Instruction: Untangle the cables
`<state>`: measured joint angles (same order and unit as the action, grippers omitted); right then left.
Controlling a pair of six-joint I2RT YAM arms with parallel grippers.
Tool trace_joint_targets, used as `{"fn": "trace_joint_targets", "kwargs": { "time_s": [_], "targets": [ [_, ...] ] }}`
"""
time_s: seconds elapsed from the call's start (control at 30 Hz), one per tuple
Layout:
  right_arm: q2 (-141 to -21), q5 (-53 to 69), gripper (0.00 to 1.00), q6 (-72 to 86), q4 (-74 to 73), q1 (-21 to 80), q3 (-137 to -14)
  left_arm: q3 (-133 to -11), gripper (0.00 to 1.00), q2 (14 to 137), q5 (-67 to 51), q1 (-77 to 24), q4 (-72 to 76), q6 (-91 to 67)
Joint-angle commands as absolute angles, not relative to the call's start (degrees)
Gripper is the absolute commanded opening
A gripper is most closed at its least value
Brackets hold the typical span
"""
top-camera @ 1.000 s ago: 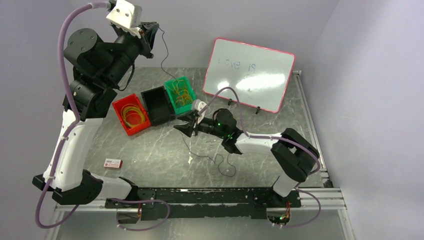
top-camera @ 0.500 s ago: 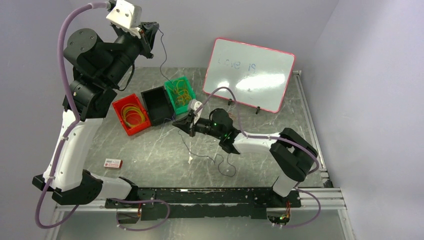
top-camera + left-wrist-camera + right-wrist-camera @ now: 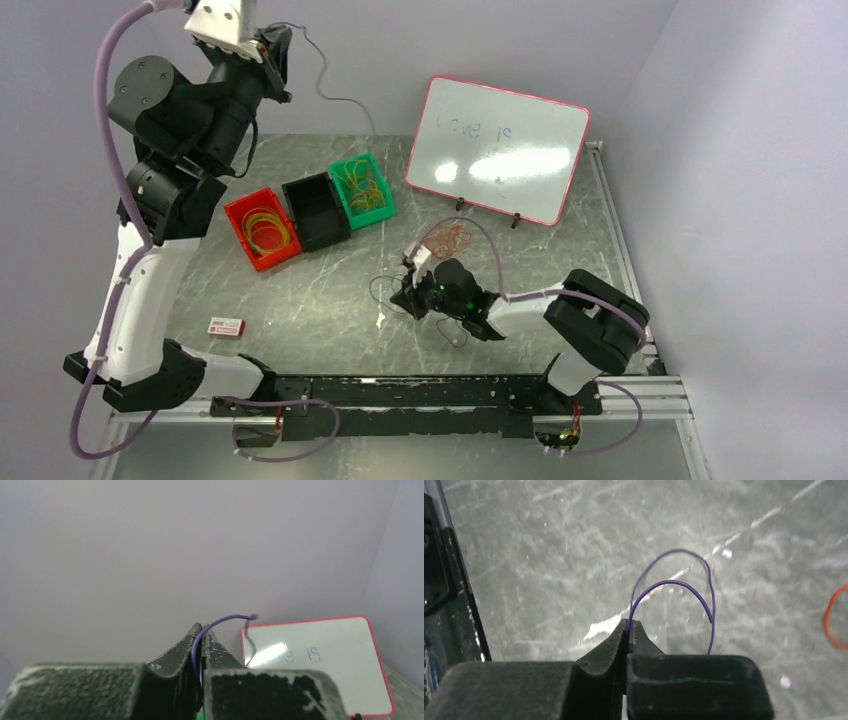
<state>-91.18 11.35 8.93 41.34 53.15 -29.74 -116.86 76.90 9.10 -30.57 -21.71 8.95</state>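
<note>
My left gripper (image 3: pixel 276 52) is raised high at the back left, shut on a thin purple cable (image 3: pixel 322 90) that arcs rightward through the air. The left wrist view shows that cable (image 3: pixel 225 620) pinched between the closed fingertips (image 3: pixel 198 632). Low over the table's middle, my right gripper (image 3: pixel 404 296) is shut on a purple cable (image 3: pixel 669 582) that curls in two loops ahead of its tips (image 3: pixel 630 625). Dark loops (image 3: pixel 381 290) lie beside it. A small tangle of orange rubber bands lies on the table behind the right gripper, and its edge (image 3: pixel 830 615) shows in the right wrist view.
Three bins sit at the back left: a red one (image 3: pixel 238 216) with yellow strands, a black one (image 3: pixel 315 210), a green one (image 3: pixel 349 166) with yellow and orange strands. A pink-framed whiteboard (image 3: pixel 497 148) leans at the back right. A small red-and-white block (image 3: pixel 226 326) lies near the left arm.
The right gripper closed on a cable near the green bin, then drew back toward the near side, lower over the table. The left gripper rose and shifted left, swinging its cable clear of the bin.
</note>
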Motion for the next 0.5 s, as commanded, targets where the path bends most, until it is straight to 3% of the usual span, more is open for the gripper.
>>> {"fn": "trace_joint_targets", "kwargs": {
  "time_s": [0.0, 0.2, 0.37, 0.47],
  "targets": [
    [-88.1, 7.4, 0.0, 12.4, 41.1, 54.3, -26.3, -120.2, 0.07, 77.2, 13.5, -30.3, -17.4, 10.0],
    [-84.9, 6.8, 0.0, 12.2, 38.8, 54.7, -26.4, -119.5, 0.07, 77.1, 10.4, -30.3, -17.5, 9.4],
    [-76.8, 6.0, 0.32, 10.6, 32.7, 54.8, -29.2, -116.7, 0.07, 75.2, 6.2, -30.4, -16.9, 9.0],
    [-71.7, 4.9, 0.44, 9.0, 28.0, 54.8, -32.0, -115.7, 0.07, 74.7, 5.9, -30.4, -16.7, 9.2]
  ]
}}
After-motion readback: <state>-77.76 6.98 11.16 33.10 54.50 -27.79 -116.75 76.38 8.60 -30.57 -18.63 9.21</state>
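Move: The right hand, shut on the purple cable and pointing left, has the cable's loop on the table about 3 cm to its left, 2 cm ahead and 6 cm below. The orange cable lies roughly 13 cm ahead and 9 cm right, the green box 25 cm ahead and 9 cm left, the black box 20 cm ahead and 19 cm left, all low. From the high left hand the loop lies some 15 cm right, 9 cm back and 58 cm down. The right hand, still pinching the purple cable, finishes its pull with some 3 cm back, right and down near the table, then rises straight up about 6 cm away from the loop while its fingers open to roughly a third of their range and let go. High above, the left hand keeps its shut grip on the purple cable, lifting nearly 3 cm with a slight drift left, then sinking back about 1 cm. ##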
